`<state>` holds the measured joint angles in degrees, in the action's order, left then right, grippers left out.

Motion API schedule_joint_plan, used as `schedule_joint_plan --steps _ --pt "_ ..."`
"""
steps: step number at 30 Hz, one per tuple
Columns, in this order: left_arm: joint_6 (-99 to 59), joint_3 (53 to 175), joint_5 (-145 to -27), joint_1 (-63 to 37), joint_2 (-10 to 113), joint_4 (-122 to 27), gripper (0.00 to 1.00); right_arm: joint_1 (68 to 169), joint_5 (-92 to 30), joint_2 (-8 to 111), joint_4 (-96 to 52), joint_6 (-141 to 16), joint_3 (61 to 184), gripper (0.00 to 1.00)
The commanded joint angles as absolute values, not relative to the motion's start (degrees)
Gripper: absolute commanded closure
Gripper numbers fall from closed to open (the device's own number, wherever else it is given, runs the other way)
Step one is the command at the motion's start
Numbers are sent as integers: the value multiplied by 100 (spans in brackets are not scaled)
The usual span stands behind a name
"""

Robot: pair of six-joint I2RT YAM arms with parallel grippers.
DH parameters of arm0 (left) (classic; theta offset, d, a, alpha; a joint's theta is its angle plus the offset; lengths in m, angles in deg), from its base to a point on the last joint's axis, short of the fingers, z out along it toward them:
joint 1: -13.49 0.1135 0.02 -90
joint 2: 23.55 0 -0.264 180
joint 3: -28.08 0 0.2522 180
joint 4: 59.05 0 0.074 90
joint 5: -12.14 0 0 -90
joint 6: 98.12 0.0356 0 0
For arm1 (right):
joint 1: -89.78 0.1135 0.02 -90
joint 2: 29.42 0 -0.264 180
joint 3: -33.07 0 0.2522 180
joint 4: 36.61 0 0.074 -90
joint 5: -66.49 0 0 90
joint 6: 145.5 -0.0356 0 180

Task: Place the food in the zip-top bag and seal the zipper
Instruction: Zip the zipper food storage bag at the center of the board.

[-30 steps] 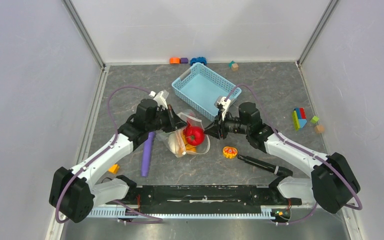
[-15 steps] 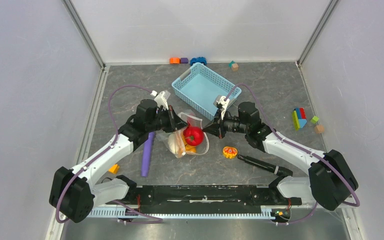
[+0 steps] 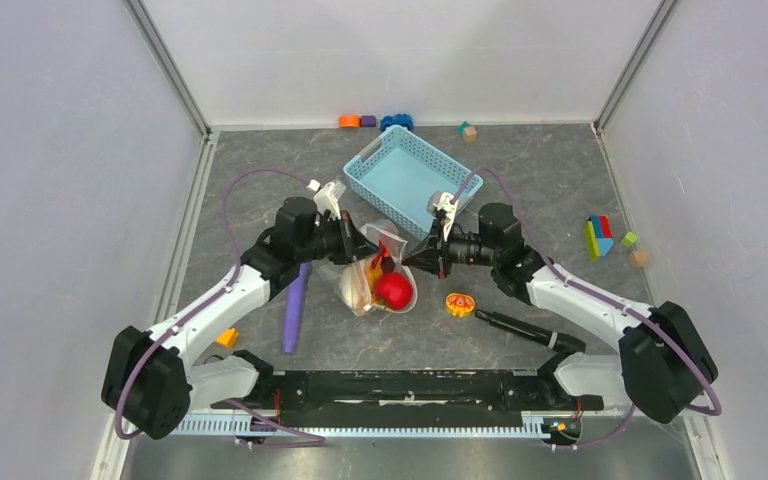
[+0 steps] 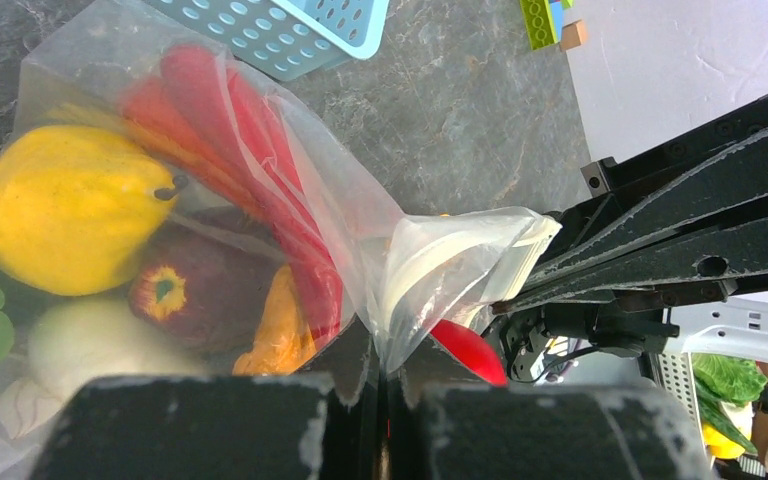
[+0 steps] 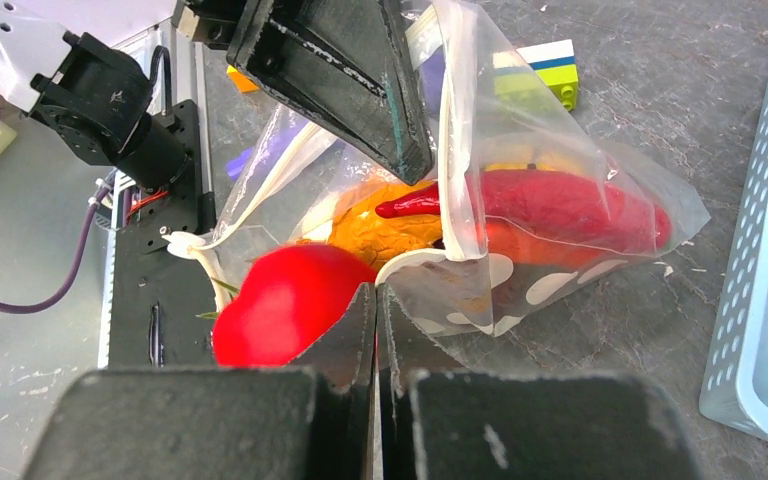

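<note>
The zip-top bag [image 3: 372, 272] hangs between my two grippers, mouth slack. My left gripper [image 4: 385, 365] is shut on a pinch of its clear film; in the top view this gripper [image 3: 362, 250] is at the bag's left. My right gripper [image 5: 375, 295] is shut at the bag's mouth edge, where the zipper [image 5: 447, 130] strip meets my tips. Inside the bag [image 4: 110, 60] lie a yellow pepper [image 4: 60, 220], maroon ball [image 4: 185, 295], red chili [image 4: 250, 150], carrot [image 4: 280, 325] and egg [image 4: 80, 345]. A red tomato [image 5: 285, 305] sits at the bag's mouth.
A light-blue basket [image 3: 362, 165] stands just behind the bag. A purple stick [image 3: 295, 305] lies to the left, an orange toy [image 3: 459, 303] and a black tool [image 3: 520, 328] to the right. Coloured blocks [image 3: 600, 238] lie at the right and along the back wall.
My right gripper has closed at the bag's mouth edge. The tomato has dropped lower, toward the near edge. My left gripper has edged slightly right, still gripping the film.
</note>
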<state>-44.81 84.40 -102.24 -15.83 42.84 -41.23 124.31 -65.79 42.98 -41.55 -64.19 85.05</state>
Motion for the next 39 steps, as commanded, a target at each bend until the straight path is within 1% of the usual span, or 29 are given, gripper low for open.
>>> schedule_joint_plan --steps 1,3,5,9,17,19,20,27,28,32,34,37,39 --pt "-4408 8687 -10577 -1564 4295 -4501 98 12476 -6763 3985 -4250 -6305 8675 100" --pt "-4485 8719 -10606 -1564 4272 -4496 98 12476 -6648 3922 -4043 -6339 8807 100" --pt "-4576 8757 -10624 -1569 4265 -4461 98 12476 -6276 3951 -3500 -6383 9105 100" --pt "-4717 8879 -10675 -1568 4306 -4318 98 12476 -6156 4032 -2863 -6668 9501 100" --pt "-4857 9053 -10685 -1570 4400 -4057 98 12493 -5893 3668 -2326 -6923 9734 100" --pt "-4817 9068 -10624 -1569 4416 -3989 95 12507 -5779 3634 -2179 -6965 9737 100" --pt "-4782 9075 -10595 -1568 4440 -3953 94 12519 -5688 3645 -2102 -6987 9712 100" --pt "-4635 9138 -10572 -1566 4815 -3943 92 12608 -4770 4056 -1926 -7298 9694 100" --pt "-4621 9177 -10543 -1562 4867 -3988 91 12608 -4679 4174 -1853 -7332 9759 100" --pt "-4456 9301 -10409 -1564 5021 -4117 80 12651 -4689 4415 -1754 -7385 10000 100" --pt "-4338 9396 -10347 -1564 5077 -3956 72 12670 -4663 4423 -1665 -7359 10131 100" --pt "-4178 9457 -10403 -1563 5014 -3876 51 12679 -4545 4425 -1532 -7338 10288 100" --pt "-4049 9448 -10431 -1568 4858 -3859 34 12687 -4594 4470 -1520 -7361 10338 100"
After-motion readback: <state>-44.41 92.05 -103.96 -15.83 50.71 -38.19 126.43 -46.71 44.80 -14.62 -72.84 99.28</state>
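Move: Both hands already pinch the bag's open rim. The bag's filled middle lies about 5 cm back and 8 below the left hand; from the right hand it is some 6 cm left, 2 back and 8 below. The tomato in the mouth is roughly 6 cm back and 2 left of the right hand, 7 below, and the blue basket's middle is about 18 cm ahead of that hand, 2 right and 12 below. Raise the bag by its rim with both closed grippers, the right by about 3.5 cm and the left about 2, then lower it again, easing both forward on the way down. Keep the right pinch shut while turning that hand some 20 degrees clockwise and dipping its fingers; open the left fingers about halfway to release their side of the rim. ##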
